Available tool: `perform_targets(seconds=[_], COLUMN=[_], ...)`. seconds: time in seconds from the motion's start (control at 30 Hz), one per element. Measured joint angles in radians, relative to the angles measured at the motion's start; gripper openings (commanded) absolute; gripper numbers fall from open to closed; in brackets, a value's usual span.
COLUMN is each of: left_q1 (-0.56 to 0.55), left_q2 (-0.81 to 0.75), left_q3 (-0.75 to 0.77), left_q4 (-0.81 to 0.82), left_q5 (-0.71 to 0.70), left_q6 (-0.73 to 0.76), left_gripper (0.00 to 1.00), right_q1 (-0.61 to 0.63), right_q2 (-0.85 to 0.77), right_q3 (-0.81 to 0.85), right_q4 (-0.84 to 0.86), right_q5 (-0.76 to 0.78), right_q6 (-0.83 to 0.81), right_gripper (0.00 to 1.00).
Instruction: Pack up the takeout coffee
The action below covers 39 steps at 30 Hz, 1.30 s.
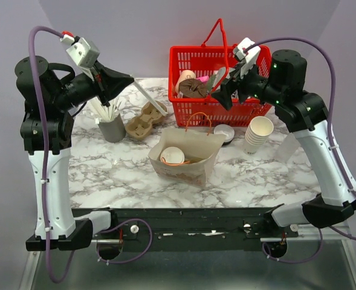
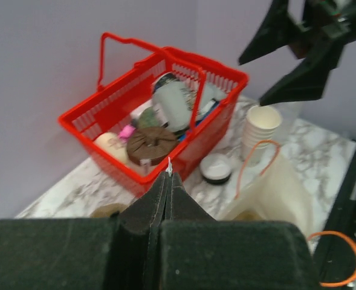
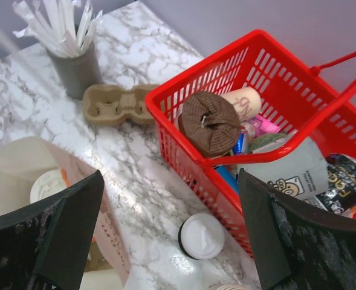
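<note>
The takeout coffee (image 1: 172,156), a small white cup with a round white lid, stands inside the open brown paper bag (image 1: 193,145) at mid-table. The right wrist view shows its lid (image 3: 46,185) in the bag's mouth. My left gripper (image 1: 131,80) hangs high over the back left of the table, shut on a thin white wrapped straw (image 1: 150,98) that slants down toward the basket. Much of the straw's length (image 2: 168,163) pokes out between the closed fingers. My right gripper (image 1: 225,92) hovers wide open over the red basket's front wall, holding nothing.
A red basket (image 1: 214,115) of groceries stands at the back. In front of it lie a short stack of lids (image 1: 224,133) and a tall stack of lidless cups (image 1: 259,133). A cardboard cup carrier (image 1: 142,119) and a grey holder of straws (image 1: 111,125) stand at left.
</note>
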Motion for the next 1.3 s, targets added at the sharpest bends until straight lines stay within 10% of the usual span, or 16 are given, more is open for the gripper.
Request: perform_targets(seconds=[0.67, 0.87, 1.3], left_q1=[-0.323, -0.409, -0.427], left_q2=[-0.032, 0.011, 0.270], left_q3=[-0.115, -0.199, 0.130], left_q4=[0.060, 0.076, 0.040], left_q5=[0.153, 0.133, 0.018], left_q6=[-0.129, -0.121, -0.060], left_gripper=[0.00, 0.51, 0.89], right_q1=[-0.013, -0.013, -0.013], right_q2=[-0.038, -0.052, 0.023], right_q3=[-0.010, -0.034, 0.085], right_q4=[0.135, 0.138, -0.014], right_q5=[0.180, 0.198, 0.299], right_q6=[0.005, -0.004, 0.086], right_gripper=[1.00, 1.00, 1.00])
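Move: The paper-wrapped straw is already shut in the left fingers. The open takeout bag it goes to lies about 14 cm to that hand's right, some 3 cm nearer the base and roughly 44 cm below. From the bag, the black-and-white lids are some 20 cm farther out and 18 cm to the right, and the cup tray about 28 cm farther out and 17 cm to the left. From the right hand the bag is about 12 cm left, 7 cm back and 34 cm down. The straw is carried back and to the right, about 8 cm each way, by the left hand, which then sinks several centimetres while still going right over the bag, turning some 30 degrees clockwise and tipping down. There the fingers open and let go of the straw, and the hand swings forward and starts to rise, still opening. The right hand, empty and open, moves about 5 cm right and a little forward. ##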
